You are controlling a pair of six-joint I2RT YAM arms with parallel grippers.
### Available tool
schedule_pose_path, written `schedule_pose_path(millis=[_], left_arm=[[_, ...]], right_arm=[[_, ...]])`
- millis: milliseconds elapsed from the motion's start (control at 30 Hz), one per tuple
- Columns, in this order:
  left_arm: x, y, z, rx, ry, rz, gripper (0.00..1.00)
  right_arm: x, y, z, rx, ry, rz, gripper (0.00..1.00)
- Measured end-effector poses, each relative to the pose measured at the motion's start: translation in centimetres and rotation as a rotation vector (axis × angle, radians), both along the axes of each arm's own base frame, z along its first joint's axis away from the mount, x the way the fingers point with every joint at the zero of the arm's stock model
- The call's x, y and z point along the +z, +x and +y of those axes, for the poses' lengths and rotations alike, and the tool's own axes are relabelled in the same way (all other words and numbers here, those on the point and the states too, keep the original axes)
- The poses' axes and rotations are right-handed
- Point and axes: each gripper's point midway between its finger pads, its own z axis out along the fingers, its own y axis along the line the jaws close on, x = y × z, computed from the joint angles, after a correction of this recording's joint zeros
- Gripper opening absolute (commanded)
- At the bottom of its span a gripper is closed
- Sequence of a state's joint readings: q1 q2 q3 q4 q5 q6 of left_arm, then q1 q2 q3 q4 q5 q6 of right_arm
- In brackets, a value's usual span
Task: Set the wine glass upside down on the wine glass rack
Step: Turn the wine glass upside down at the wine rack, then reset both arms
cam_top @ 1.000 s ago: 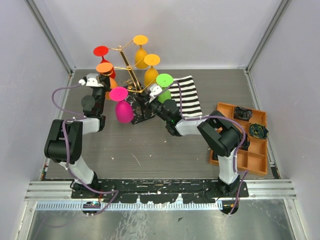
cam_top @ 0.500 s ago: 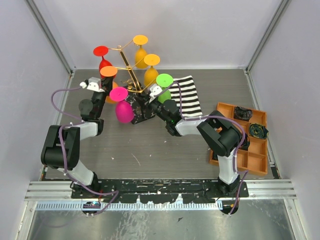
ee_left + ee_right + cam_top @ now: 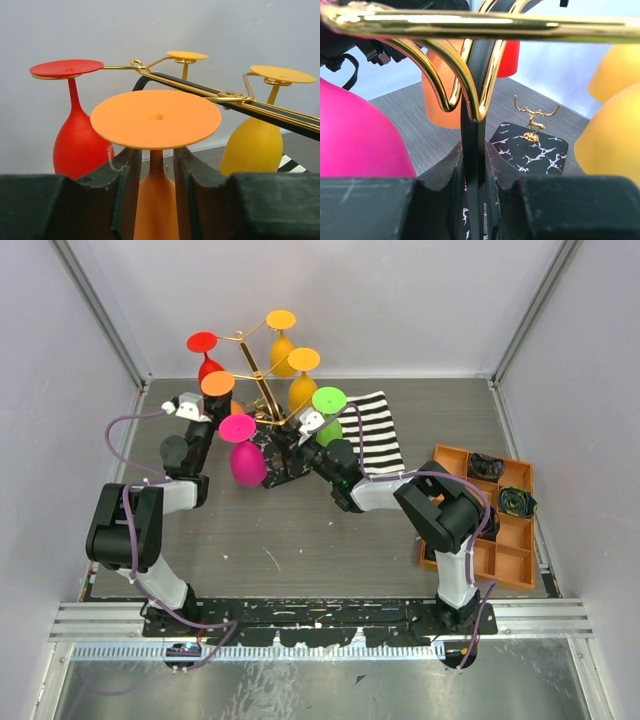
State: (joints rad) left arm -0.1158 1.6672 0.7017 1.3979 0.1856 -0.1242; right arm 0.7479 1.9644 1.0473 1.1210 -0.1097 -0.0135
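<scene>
The orange wine glass (image 3: 155, 117) hangs upside down, foot on top, at the left side of the wine glass rack (image 3: 262, 390), beside a red glass (image 3: 75, 145). My left gripper (image 3: 156, 165) is open. Its fingers (image 3: 125, 175) stand on either side of the orange stem, just under the foot, with a thin gap on each side. My right gripper (image 3: 474, 150) is shut on the rack's dark upright post (image 3: 472, 130), below the gold curled arms (image 3: 470, 25). The black marbled base (image 3: 530, 147) lies beyond it.
Red (image 3: 203, 342), yellow (image 3: 281, 320), green (image 3: 329, 400) and pink (image 3: 238, 428) glasses hang inverted around the rack. A black-and-white striped cloth (image 3: 375, 430) lies right of it. An orange compartment tray (image 3: 485, 515) sits at the table's right side.
The left arm shifted the orange glass slightly rightward onto the rack, then its jaws parted off the stem. The right gripper has kept its hold on the post.
</scene>
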Motion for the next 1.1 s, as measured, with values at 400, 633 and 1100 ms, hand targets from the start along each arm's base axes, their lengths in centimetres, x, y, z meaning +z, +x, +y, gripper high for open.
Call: schedule_pose_path(millis=[400,633,1100], left_arm=[[0.0,-0.3,0.3,0.012,-0.009,0.006,0.63],[-0.3,-2.5,1.1,0.045,-0.023,0.02,0.76],[-2.1,-9.4,4.4,0.168,-0.12,0.077,0.78]], right_arm=[[-0.1,0.0,-0.1,-0.001,-0.003,-0.002,0.25],[0.0,-0.4,-1.0,-0.027,-0.017,-0.007,0.36],[1.4,-3.5,-1.9,-0.047,-0.036,-0.023,0.48]])
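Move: The orange glass hangs upside down in the rack with its stem between the left fingers, its middle about 1 cm ahead of that hand and 5 below; the red glass is some 11 ahead and 4 left, the pink about 7 back and 5 right. The right fingers grip the rack's black post; from that hand the pink glass is roughly 3 cm back and 7 left, the green 4 ahead and 9 right. The left fingers, already parting around the orange glass's stem, go on opening to about three quarters, and after a short pause the hand draws straight off the stem, some 9 cm back and 4 cm to its left, turning slightly counter-clockwise. A little later the right fingers open and let go of the black post, and that hand eases off about 4 cm, mostly back and somewhat right, rising a little beneath the rack's arms. ##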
